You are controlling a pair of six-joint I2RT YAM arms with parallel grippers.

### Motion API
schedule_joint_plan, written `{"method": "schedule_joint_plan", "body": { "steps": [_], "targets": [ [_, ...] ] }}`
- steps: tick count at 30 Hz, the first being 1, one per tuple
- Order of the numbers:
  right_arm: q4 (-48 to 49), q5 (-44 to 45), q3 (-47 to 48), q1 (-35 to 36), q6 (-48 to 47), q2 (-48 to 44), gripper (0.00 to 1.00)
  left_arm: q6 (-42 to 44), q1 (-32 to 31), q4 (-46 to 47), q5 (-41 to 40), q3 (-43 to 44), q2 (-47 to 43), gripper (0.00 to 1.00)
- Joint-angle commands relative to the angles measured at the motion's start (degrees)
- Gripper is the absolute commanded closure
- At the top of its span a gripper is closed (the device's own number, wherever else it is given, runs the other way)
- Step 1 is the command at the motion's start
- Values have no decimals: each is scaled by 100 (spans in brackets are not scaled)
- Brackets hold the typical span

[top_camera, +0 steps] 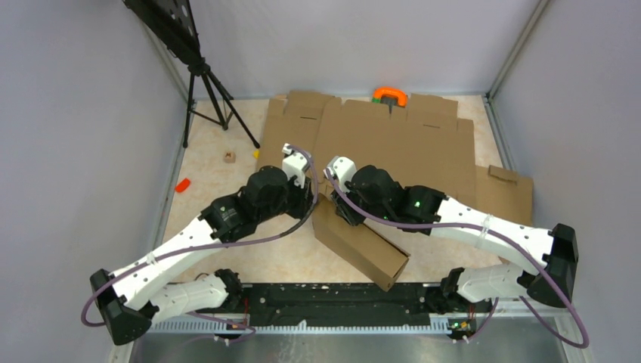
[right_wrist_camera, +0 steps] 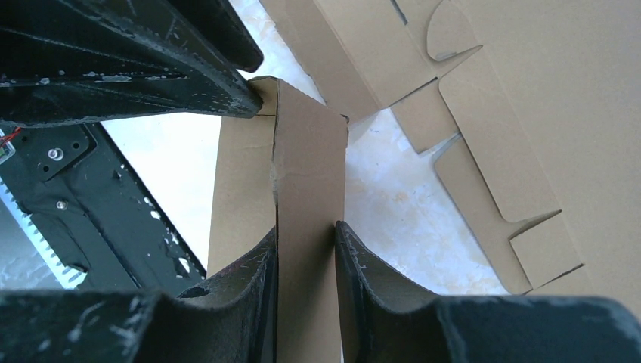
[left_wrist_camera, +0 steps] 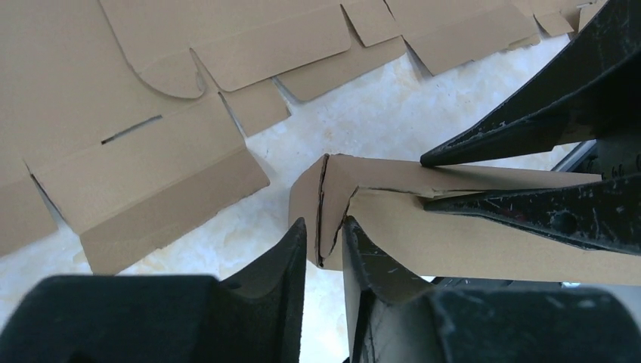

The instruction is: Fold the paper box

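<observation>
The paper box [top_camera: 361,243] is a long, narrow, folded brown piece lying slantwise in front of the arms, with its far end raised between both grippers. My left gripper [left_wrist_camera: 325,227] is closing on the creased end flap of the box [left_wrist_camera: 469,242], with a finger on each side. My right gripper [right_wrist_camera: 306,238] is part open around a narrow upright wall of the box [right_wrist_camera: 310,151]. From above, the left gripper [top_camera: 311,198] and the right gripper [top_camera: 332,201] meet at that same end. The right fingers [left_wrist_camera: 521,208] show in the left wrist view, apart around the box's top edge.
Wide flat cardboard blanks [top_camera: 393,136] cover the back of the table. An orange clamp [top_camera: 389,95] sits at their far edge. A tripod [top_camera: 205,98] stands at the back left, with a small wooden block [top_camera: 229,157] and a red piece [top_camera: 182,184] nearby. A black rail [top_camera: 340,299] runs along the near edge.
</observation>
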Motion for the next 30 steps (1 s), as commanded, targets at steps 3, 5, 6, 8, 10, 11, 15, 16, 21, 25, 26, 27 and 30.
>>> {"method": "schedule_joint_plan", "body": {
  "steps": [3,5,6,8,10,11,15,16,21,25,26,27,30],
  "targets": [
    [-504,-185,25,-34,21,53,73,178,91,405,163,330,253,85],
    [-506,-185,36,-35,16,54,73,197,104,385,147,336,314,96],
    [-507,-184,45,-35,21,54,73,209,105,355,165,338,328,100],
    [-520,-164,58,-36,26,63,73,232,105,218,238,322,331,100],
    [-538,-155,62,-36,37,71,73,233,105,86,275,265,304,100],
    [-541,-143,82,-35,44,84,73,233,105,39,284,214,278,100],
    [-715,-47,198,-32,42,140,68,184,105,-51,506,-88,140,100],
    [-773,-72,244,-37,35,160,64,181,105,-56,621,-166,107,100],
    [-860,-318,478,-27,58,172,36,64,105,31,686,-537,-8,100],
    [-873,-308,672,-36,101,123,26,33,105,100,597,-640,-20,100],
    [-912,-312,726,-35,110,135,26,31,105,134,600,-645,-14,100],
    [-946,-329,783,-36,120,149,26,31,102,171,608,-644,-5,100],
    [-881,-741,859,-112,174,65,24,36,105,202,644,-616,49,100]
  ]
}}
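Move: The left hand, part-open, has the box's near-left top corner about 1 cm to its right and 2 cm below. The box's middle lies some 10 cm back, 11 cm right and 10 cm lower; the flat cardboard sheets centre about 17 cm ahead and 23 cm right on the table. The right hand pinches the box's upper narrow side; that same corner is roughly 4 cm ahead and 5 cm left of it, about level. Left fingers shut at the box corner, then sink about 2 cm; right fingers open, releasing the narrow side. ##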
